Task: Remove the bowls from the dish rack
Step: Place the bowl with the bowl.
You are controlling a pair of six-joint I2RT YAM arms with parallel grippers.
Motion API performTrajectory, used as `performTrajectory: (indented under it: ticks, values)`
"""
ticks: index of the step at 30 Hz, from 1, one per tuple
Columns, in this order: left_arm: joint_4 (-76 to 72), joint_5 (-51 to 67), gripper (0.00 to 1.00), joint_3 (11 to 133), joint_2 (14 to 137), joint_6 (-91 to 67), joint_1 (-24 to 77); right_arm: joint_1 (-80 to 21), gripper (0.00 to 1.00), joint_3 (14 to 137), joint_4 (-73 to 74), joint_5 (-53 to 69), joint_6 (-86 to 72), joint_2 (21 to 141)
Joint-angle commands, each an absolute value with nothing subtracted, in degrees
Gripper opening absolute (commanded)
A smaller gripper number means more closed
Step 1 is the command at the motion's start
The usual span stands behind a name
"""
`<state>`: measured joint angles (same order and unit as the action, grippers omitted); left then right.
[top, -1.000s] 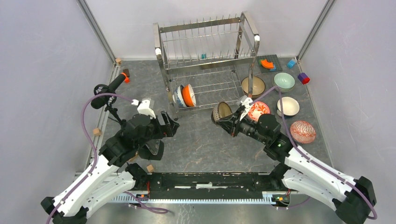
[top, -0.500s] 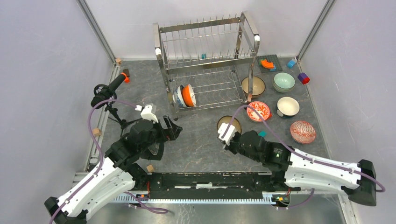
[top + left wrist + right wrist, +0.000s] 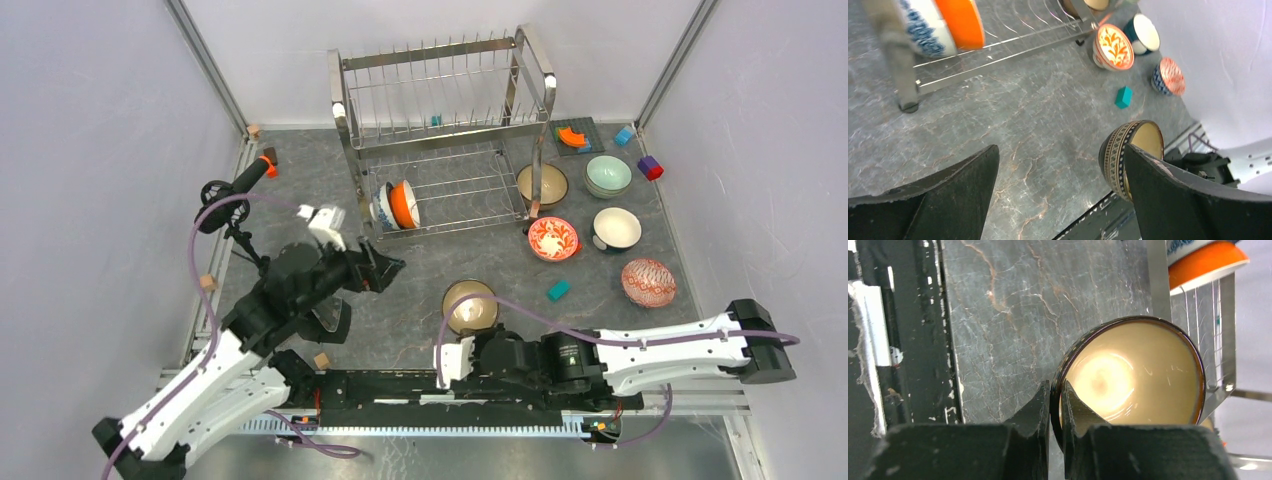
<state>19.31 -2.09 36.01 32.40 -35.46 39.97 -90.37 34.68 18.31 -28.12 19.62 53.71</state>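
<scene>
The steel dish rack (image 3: 440,130) stands at the back. An orange bowl (image 3: 404,203) and a blue-and-white bowl (image 3: 385,207) stand on edge in its lower tier. My right gripper (image 3: 468,332) is shut on the near rim of a brown-gold bowl (image 3: 470,305), mouth up, low over the table near the front. In the right wrist view the fingers (image 3: 1043,400) pinch the rim of that bowl (image 3: 1135,372). My left gripper (image 3: 385,270) hangs open in front of the rack's left leg, nothing between its fingertips (image 3: 1060,150).
Right of the rack sit a brown bowl (image 3: 543,185), a pale green bowl (image 3: 608,175), a cream bowl (image 3: 617,228) and two red-patterned bowls (image 3: 553,238) (image 3: 648,282). A teal block (image 3: 558,290) lies among them. A black handle (image 3: 240,185) lies at left.
My right arm has carried the brown-gold bowl from beside the rack toward the near edge and turned it mouth up. The left gripper has shifted a little to the right.
</scene>
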Motion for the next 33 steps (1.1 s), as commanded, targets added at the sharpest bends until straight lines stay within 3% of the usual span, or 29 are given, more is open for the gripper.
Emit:
performTrajectory:
  ticks: [1, 6, 14, 23, 33]
  values:
    - [24.48, 9.18, 1.0, 45.32, 42.36, -23.71, 40.24, -94.75, 0.0, 40.7, 20.16, -34.34, 24.2, 55.77]
    - [24.88, 13.29, 1.0, 49.25, 47.49, -18.97, 43.14, -97.89, 0.0, 42.39, 24.39, -34.9, 25.12, 58.42]
    - [27.68, 5.85, 1.0, 50.55, 57.82, -14.49, 52.99, -100.0, 0.0, 42.52, 25.39, -33.37, 26.19, 60.84]
    - [28.92, 5.42, 1.0, 47.38, 53.95, -14.21, 54.7, -100.51, 0.0, 42.95, 24.51, -32.35, 27.72, 63.44]
    - [31.81, 0.39, 0.95, 48.08, 57.53, -13.82, 59.59, -100.51, 0.0, 46.73, 23.03, -29.08, 28.5, 66.48]
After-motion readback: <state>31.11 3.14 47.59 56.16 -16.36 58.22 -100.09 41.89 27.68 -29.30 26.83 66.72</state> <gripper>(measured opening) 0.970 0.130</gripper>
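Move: The brown bowl hangs by its rim in the right hand's fingers, its middle some 6 cm ahead of that hand and 2 cm left, about level. From the left hand, empty and open, that bowl is about 17 cm right, 4 cm back and 9 cm lower. The orange bowl in the rack lies about 26 cm ahead of the left hand and 2 cm right; the black box is some 16 cm to its left, level front to back, both well below. Still pinching the brown bowl by the rim, the right hand draws it back about 4 cm and down a little less, rolling its left side down some 20 degrees with a slight counter-clockwise turn. The left hand, fingers wide open, swings right towards the bowl, then down and back, about 6–8 cm each way, turning some 30 degrees clockwise as its left side rises. Its fingers arrive close by the bowl's left side; contact can't be seen. ##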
